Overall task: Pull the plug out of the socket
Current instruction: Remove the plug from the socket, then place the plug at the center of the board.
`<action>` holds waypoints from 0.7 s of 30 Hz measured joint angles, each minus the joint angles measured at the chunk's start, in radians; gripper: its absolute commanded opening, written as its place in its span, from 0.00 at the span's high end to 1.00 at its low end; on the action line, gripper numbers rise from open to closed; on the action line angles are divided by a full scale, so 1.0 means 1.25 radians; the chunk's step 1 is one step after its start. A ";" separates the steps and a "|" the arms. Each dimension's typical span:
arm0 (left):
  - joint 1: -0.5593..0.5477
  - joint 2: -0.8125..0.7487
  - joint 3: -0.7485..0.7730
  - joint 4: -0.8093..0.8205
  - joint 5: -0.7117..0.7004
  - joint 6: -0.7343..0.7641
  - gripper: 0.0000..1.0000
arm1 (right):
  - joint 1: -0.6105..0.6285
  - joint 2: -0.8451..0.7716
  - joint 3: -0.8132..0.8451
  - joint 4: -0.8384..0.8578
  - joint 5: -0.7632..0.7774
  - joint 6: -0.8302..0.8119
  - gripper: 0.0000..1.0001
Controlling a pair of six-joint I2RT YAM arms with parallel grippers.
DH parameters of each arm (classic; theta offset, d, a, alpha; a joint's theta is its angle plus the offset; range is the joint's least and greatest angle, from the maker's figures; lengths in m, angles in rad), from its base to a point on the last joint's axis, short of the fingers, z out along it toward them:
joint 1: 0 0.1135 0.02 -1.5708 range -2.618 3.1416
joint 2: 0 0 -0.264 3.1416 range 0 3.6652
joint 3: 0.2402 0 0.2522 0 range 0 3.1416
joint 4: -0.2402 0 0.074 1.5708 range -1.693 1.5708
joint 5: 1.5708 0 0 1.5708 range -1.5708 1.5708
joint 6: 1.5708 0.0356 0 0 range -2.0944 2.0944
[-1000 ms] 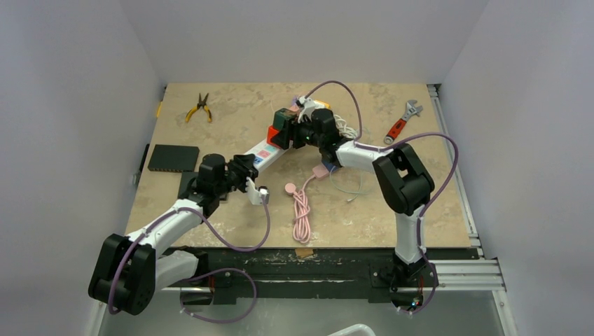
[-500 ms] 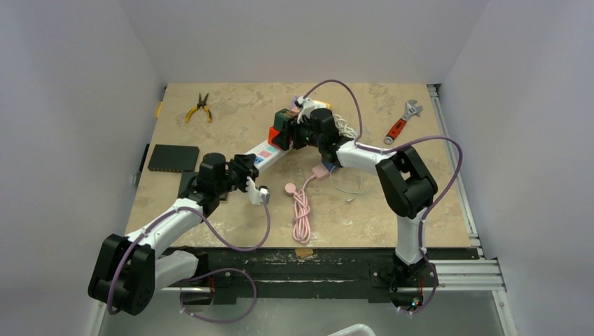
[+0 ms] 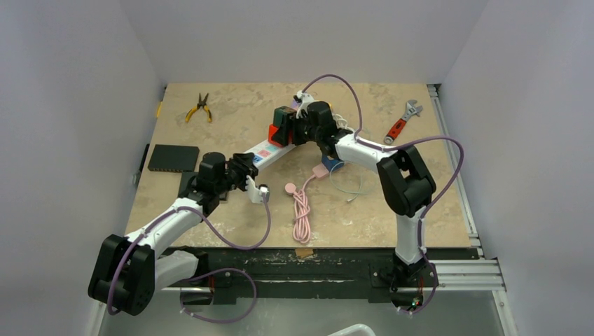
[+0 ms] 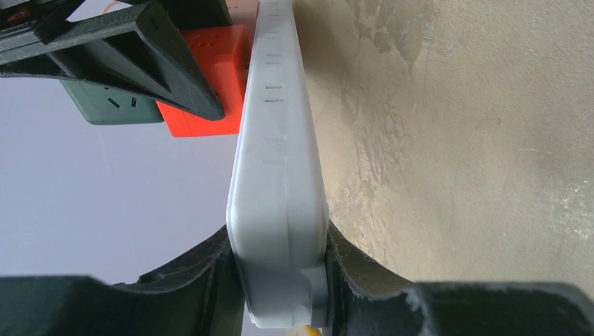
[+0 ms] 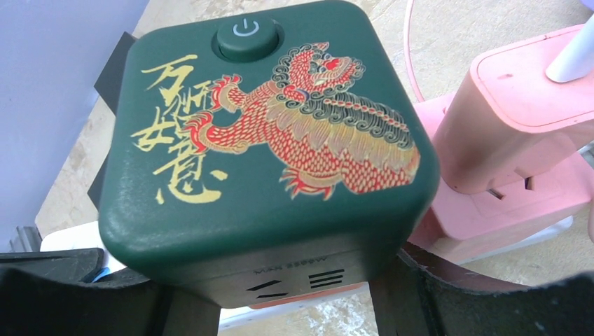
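A white power strip (image 3: 265, 150) (image 4: 277, 175) is held slantwise above the table. My left gripper (image 3: 245, 170) (image 4: 280, 280) is shut on its near end, one finger on each side. At the far end an orange socket block (image 3: 274, 135) (image 4: 210, 77) sits on the strip. A dark green cube plug (image 3: 283, 116) (image 5: 266, 140) with a red and gold dragon rests against its top. My right gripper (image 3: 298, 127) (image 5: 280, 294) is shut on the green cube's sides. Whether the cube's pins are still seated is hidden.
A pink adapter (image 5: 518, 126) (image 3: 321, 170) and a coiled pink cable (image 3: 301, 206) lie right of the strip, and a white cable (image 3: 344, 127) lies behind my right wrist. Pliers (image 3: 199, 106) lie far left, a red-handled wrench (image 3: 403, 120) far right, a black box (image 3: 173, 158) at the left edge.
My right wrist has shifted slightly toward the far side of the table, still shut on the green cube. The left arm and the strip have not moved.
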 measured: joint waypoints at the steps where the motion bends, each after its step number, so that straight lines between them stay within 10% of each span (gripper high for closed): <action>1: 0.000 0.000 0.000 -0.001 -0.002 0.000 1.00 | -0.001 0.001 0.001 0.000 -0.002 0.002 1.00; 21: 0.000 -0.004 -0.002 -0.016 -0.009 0.021 1.00 | -0.046 -0.222 -0.059 0.159 0.251 -0.110 1.00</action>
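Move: The right gripper already holds the red-green plug. Its socket in the white strip lies roughly 5 cm straight below the gripper. From the right hand, the pink adapter in that strip is about 3 cm ahead, 5 cm right and slightly lower, and the tan-and-blue cube about 15 cm right and 5 cm back. The left gripper grips the strip's near end, with the plug some 8 cm ahead, 9 cm right and a little above. Keep the left gripper shut on the strip's near end and hold still there. With the right fingers still clamped on the red-green plug, pull briefly in place, then whip it up off the socket by about 16 cm, swinging 8 cm to the right and a little forward; tip the fingers upward and turn the hand clockwise, some 30 degrees in all. ##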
